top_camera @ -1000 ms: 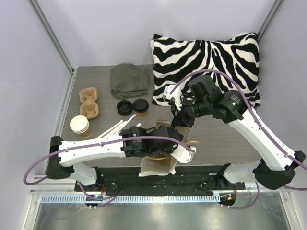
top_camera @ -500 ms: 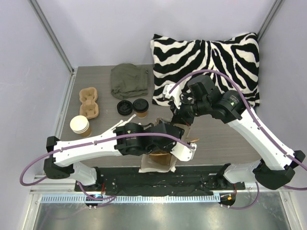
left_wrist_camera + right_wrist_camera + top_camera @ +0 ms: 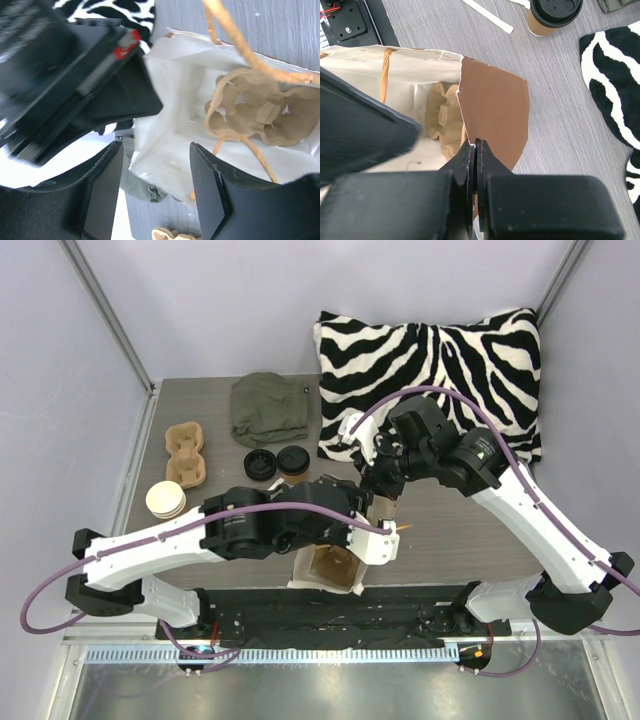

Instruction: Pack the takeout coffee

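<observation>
The takeout coffee point(image 3: 293, 462) is a tan paper cup with a black lid on it, standing on the table behind the bag; the right wrist view shows the cup point(image 3: 547, 17) at its top edge. A brown paper bag point(image 3: 325, 565) with a white inside stands open near the front edge. My right gripper point(image 3: 476, 142) is shut on the bag's brown wall point(image 3: 495, 110). My left gripper point(image 3: 155, 192) hangs open over the bag's mouth with nothing between its fingers. A tan pulp cup carrier point(image 3: 260, 112) lies at the bottom of the bag.
A second pulp carrier point(image 3: 185, 452) and a stack of paper cups point(image 3: 166, 500) sit at the left. A loose black lid point(image 3: 258, 464) lies beside the coffee. A green cloth point(image 3: 268, 408) is at the back, a zebra pillow point(image 3: 430, 370) at back right.
My left arm has risen higher over the bag and its jaws have widened. The bag stands more upright. The right gripper keeps its hold on the bag's wall.
</observation>
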Robot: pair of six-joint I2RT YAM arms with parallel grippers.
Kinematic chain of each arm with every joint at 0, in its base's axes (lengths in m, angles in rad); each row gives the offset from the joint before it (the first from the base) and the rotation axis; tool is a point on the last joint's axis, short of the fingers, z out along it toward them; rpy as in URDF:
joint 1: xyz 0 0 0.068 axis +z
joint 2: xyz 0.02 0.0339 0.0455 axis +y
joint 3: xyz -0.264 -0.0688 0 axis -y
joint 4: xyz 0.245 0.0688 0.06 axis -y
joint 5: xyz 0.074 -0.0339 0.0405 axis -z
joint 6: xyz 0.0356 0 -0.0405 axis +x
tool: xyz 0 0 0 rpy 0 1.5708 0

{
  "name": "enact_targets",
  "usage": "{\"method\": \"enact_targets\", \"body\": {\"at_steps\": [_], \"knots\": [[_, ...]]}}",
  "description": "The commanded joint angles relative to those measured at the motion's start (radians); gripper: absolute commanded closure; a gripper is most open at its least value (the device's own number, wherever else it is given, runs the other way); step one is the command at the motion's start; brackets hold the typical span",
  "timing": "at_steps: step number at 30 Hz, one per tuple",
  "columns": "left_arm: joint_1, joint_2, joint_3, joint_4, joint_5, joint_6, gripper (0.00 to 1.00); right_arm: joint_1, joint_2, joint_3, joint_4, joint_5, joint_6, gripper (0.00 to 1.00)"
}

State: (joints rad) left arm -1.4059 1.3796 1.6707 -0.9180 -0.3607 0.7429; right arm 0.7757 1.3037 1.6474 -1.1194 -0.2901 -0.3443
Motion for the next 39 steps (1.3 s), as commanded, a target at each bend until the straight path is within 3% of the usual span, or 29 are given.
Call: {"method": "enact_targets", "body": {"at_steps": [1, 8, 16, 20, 27, 33, 34, 35, 36, 37, 39], "knots": [[-0.004, -0.048, -0.005, 0.053, 0.013, 0.009, 0.42, -0.001, -0.003, 0.031, 0.032, -0.018, 0.005, 0.99], [0.008, -0.097, 0.020, 0.047, -0.011, 0.003, 0.42, 0.000, -0.011, 0.028, 0.023, -0.004, -0.010, 0.99], [0.087, -0.148, 0.136, 0.036, 0.028, -0.150, 0.33, -0.010, -0.043, -0.155, 0.122, 0.101, -0.137, 0.99], [0.218, -0.160, 0.220, -0.021, 0.123, -0.244, 0.26, -0.073, -0.026, -0.163, 0.165, 0.146, -0.194, 0.99], [0.383, -0.156, 0.248, -0.085, 0.212, -0.378, 0.20, -0.234, 0.020, -0.129, 0.251, 0.025, -0.206, 0.99], [0.660, -0.100, 0.248, -0.151, 0.347, -0.526, 0.15, -0.236, -0.024, -0.141, 0.201, -0.040, -0.231, 0.99], [0.752, -0.082, 0.251, -0.165, 0.395, -0.551, 0.14, -0.236, -0.033, -0.147, 0.193, -0.038, -0.231, 0.99], [0.806, -0.056, 0.250, -0.186, 0.445, -0.574, 0.04, -0.236, -0.044, -0.158, 0.185, -0.037, -0.236, 0.99], [0.861, -0.039, 0.248, -0.200, 0.500, -0.600, 0.00, -0.236, -0.067, -0.161, 0.172, -0.037, -0.239, 0.99], [0.952, -0.025, 0.244, -0.214, 0.550, -0.611, 0.00, -0.237, -0.079, -0.164, 0.165, -0.035, -0.242, 0.99], [1.016, 0.016, 0.221, -0.226, 0.676, -0.631, 0.00, -0.236, -0.099, -0.169, 0.152, -0.037, -0.234, 0.99]]}}
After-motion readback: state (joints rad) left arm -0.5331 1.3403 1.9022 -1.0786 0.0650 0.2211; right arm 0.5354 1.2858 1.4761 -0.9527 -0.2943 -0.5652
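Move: The left hand, free and half open, has the capped coffee about 21 cm ahead, 14 cm to its left and 24 cm below. The loose black lid lies some 10 cm left of the coffee and 3 cm farther out; the white sticks are about 10 cm ahead and 29 cm left of the hand. The right hand still pinches the paper bag's rim, the bag's middle about 6 cm back, 9 cm left and 12 cm below. Left hand arcs some 20 cm left-forward towards the coffee, opening; right brings pinched bag about 8 cm forward-right. ##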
